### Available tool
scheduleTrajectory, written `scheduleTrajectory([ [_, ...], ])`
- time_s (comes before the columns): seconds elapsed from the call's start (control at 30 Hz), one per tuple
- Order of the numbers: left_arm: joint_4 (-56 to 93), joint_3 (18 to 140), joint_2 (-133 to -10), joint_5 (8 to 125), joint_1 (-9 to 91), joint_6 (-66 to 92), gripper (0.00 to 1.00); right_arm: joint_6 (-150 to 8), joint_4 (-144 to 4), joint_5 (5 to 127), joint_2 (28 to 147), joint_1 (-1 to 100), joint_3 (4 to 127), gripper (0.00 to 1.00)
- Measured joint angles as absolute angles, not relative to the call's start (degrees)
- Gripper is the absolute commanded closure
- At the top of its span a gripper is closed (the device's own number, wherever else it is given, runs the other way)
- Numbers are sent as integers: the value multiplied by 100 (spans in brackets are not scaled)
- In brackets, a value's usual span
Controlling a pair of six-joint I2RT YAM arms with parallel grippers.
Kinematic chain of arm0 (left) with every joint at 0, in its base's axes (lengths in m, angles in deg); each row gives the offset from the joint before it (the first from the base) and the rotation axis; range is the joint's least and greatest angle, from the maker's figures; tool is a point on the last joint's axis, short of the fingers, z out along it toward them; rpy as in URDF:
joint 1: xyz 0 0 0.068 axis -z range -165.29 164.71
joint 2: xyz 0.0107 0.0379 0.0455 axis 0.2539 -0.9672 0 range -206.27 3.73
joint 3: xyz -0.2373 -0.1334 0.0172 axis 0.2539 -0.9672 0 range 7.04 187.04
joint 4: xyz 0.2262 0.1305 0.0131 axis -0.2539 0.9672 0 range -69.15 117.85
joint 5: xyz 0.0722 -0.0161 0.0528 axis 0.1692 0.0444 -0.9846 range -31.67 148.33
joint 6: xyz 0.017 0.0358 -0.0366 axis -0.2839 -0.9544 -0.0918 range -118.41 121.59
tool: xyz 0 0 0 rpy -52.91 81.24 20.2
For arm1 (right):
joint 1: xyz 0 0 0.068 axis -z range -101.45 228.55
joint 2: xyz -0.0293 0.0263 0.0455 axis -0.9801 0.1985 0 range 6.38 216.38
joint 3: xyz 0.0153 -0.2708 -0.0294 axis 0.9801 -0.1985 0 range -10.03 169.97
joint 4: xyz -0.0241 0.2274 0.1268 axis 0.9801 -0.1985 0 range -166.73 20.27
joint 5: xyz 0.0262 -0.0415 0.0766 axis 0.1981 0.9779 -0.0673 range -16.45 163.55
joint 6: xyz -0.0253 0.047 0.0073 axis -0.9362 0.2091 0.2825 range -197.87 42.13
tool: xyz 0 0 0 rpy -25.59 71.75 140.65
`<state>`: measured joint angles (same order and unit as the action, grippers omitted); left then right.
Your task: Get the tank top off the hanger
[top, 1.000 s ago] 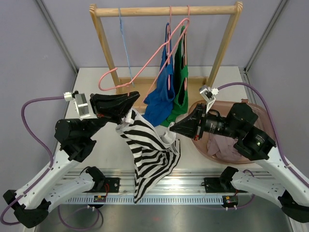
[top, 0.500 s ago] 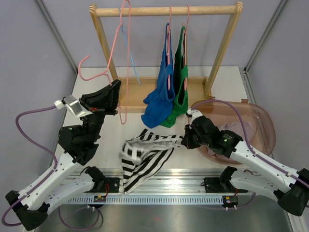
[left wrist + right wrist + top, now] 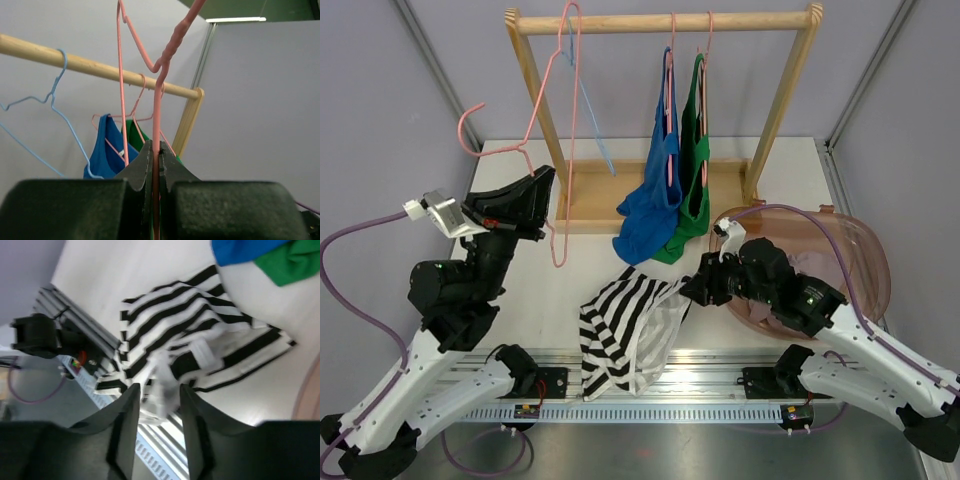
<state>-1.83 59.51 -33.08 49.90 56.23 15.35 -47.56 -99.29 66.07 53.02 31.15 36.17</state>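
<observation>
The black-and-white striped tank top (image 3: pixel 625 330) lies crumpled on the table, its lower end draped over the front rail. In the right wrist view the tank top (image 3: pixel 200 325) is spread below the fingers, with a blurred fold of it between them. My right gripper (image 3: pixel 690 290) is open at the top's right edge; it also shows in the right wrist view (image 3: pixel 159 395). My left gripper (image 3: pixel 545 190) is shut on a bare pink hanger (image 3: pixel 498 150) and holds it up at the left, clear of the garment. The left wrist view shows the gripper (image 3: pixel 155 150) pinching the hanger wire (image 3: pixel 158 120).
A wooden rack (image 3: pixel 660 20) stands at the back. It carries a blue tank top (image 3: pixel 650 205) and a green one (image 3: pixel 695 190) on pink hangers, and a bare blue hanger (image 3: pixel 590 110). A pink translucent bin (image 3: pixel 850 250) with clothes sits at the right.
The striped top slid off the pink hanger and dropped onto the table. My left gripper carried the hanger up and left. My right gripper opened and let go of the top.
</observation>
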Motion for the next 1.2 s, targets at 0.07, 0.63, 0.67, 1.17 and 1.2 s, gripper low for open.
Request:
scheduleTrajectory([
  [0.07,390,6174,-3269,4933,5623,1681,100,-4739,-9673,6390,5476,3089,3628,1],
  [0.63,4593,9380,-5015,4352,5623,3072,100,-4494,-9210,6591,6051,2914,3630,1],
  [0.67,4781,9682,-5278,4230,5623,3122,100,-4481,-9214,6624,6034,2914,3630,1],
  [1.17,6621,14095,-9125,3393,5618,2842,100,-4459,-9527,6860,5424,2914,3623,0],
  [1.2,6595,14095,-9210,3360,5603,2792,100,-4459,-9533,6858,5402,2914,3617,0],
])
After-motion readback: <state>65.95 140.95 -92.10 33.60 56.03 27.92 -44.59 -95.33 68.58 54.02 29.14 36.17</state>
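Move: The rack bar, where the pink hanger is being taken, lies about 28 cm ahead of the left hand, 9 to its right and some 7 above. The blue hanger on it is about 26 ahead, 4 right, 5 lower; the blue tank top 24 ahead, 15 right, 20 lower. From the right hand, the striped tank top's middle is about 5 cm back, 9 left, 15 below; the plastic bin about 7 ahead, 22 right, 12 below. Left hand carries the hanger 17 cm forward, 9 right towards the bar, tipping down 40 degrees; right opens. ##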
